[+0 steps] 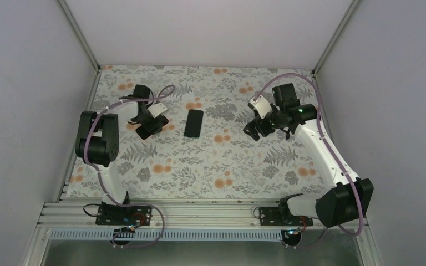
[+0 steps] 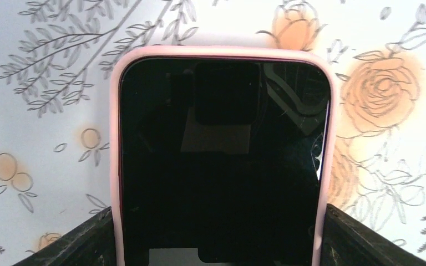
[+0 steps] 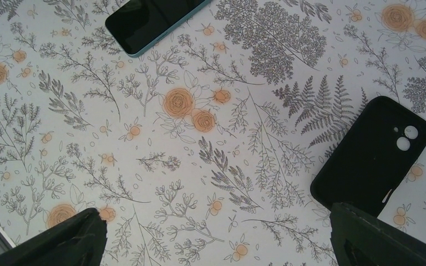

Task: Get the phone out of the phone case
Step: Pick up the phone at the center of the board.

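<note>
A phone with a dark screen sits in a pink case. My left gripper is shut on it, one finger against each long side, just above the floral table. In the top view the left gripper is at the back left. My right gripper is open and empty, hovering over the table at the back right. An empty black case lies beside its right finger.
A second phone with a teal edge lies flat between the two grippers and also shows in the right wrist view. Grey walls enclose the floral tabletop on three sides.
</note>
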Robot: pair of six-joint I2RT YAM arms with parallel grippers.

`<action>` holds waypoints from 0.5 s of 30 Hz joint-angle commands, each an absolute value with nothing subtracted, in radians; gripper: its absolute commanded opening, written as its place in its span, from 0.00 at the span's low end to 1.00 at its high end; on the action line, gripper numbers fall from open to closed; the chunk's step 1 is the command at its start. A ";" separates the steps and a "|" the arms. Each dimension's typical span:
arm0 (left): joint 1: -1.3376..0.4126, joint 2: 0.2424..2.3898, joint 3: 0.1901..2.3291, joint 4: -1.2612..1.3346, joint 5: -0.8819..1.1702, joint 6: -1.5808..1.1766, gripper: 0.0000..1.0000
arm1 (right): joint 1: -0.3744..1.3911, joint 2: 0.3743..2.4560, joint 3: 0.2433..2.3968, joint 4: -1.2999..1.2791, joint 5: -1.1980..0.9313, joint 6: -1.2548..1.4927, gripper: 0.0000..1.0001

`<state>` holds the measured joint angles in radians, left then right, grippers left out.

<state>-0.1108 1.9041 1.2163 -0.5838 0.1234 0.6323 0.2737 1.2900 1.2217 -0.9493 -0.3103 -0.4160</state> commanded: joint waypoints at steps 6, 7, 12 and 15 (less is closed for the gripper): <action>-0.232 1.744 1.271 -0.779 0.092 0.657 0.74 | 0.251 1.302 1.234 -0.951 -0.358 -0.423 1.00; -0.261 1.723 1.292 -0.800 0.092 0.653 0.75 | 0.239 1.307 1.231 -0.953 -0.371 -0.430 1.00; -0.426 1.674 1.374 -0.856 0.087 0.625 0.75 | 0.178 1.330 1.210 -0.965 -0.480 -0.485 1.00; -0.531 1.663 1.385 -0.830 0.063 0.610 0.75 | 0.144 1.359 1.205 -0.986 -0.590 -0.525 1.00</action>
<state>-0.4290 1.6970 1.3533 -0.8135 0.0788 0.6353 0.1822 1.3266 1.2205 -0.9600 -0.4244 -0.4591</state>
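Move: The left gripper already holds the pink-cased phone low at the board. The bare phone with the teal edge lies about 21 cm to that gripper's right, nearly level with it (1 cm ahead) and about 2 cm below. The black case lies some 52 cm to its right and 8 cm ahead. From the idle right gripper the teal-edged phone is roughly 28 cm left, 13 cm ahead and 20 cm down. Keep the left fingers' hold on the edges of the pink-cased phone and draw it back about 4 cm near the board. Then sweep it right and up together, some 11 cm each way and gathering speed, towards the space above the teal-edged phone, turning the wrist about 15 degrees clockwise. ##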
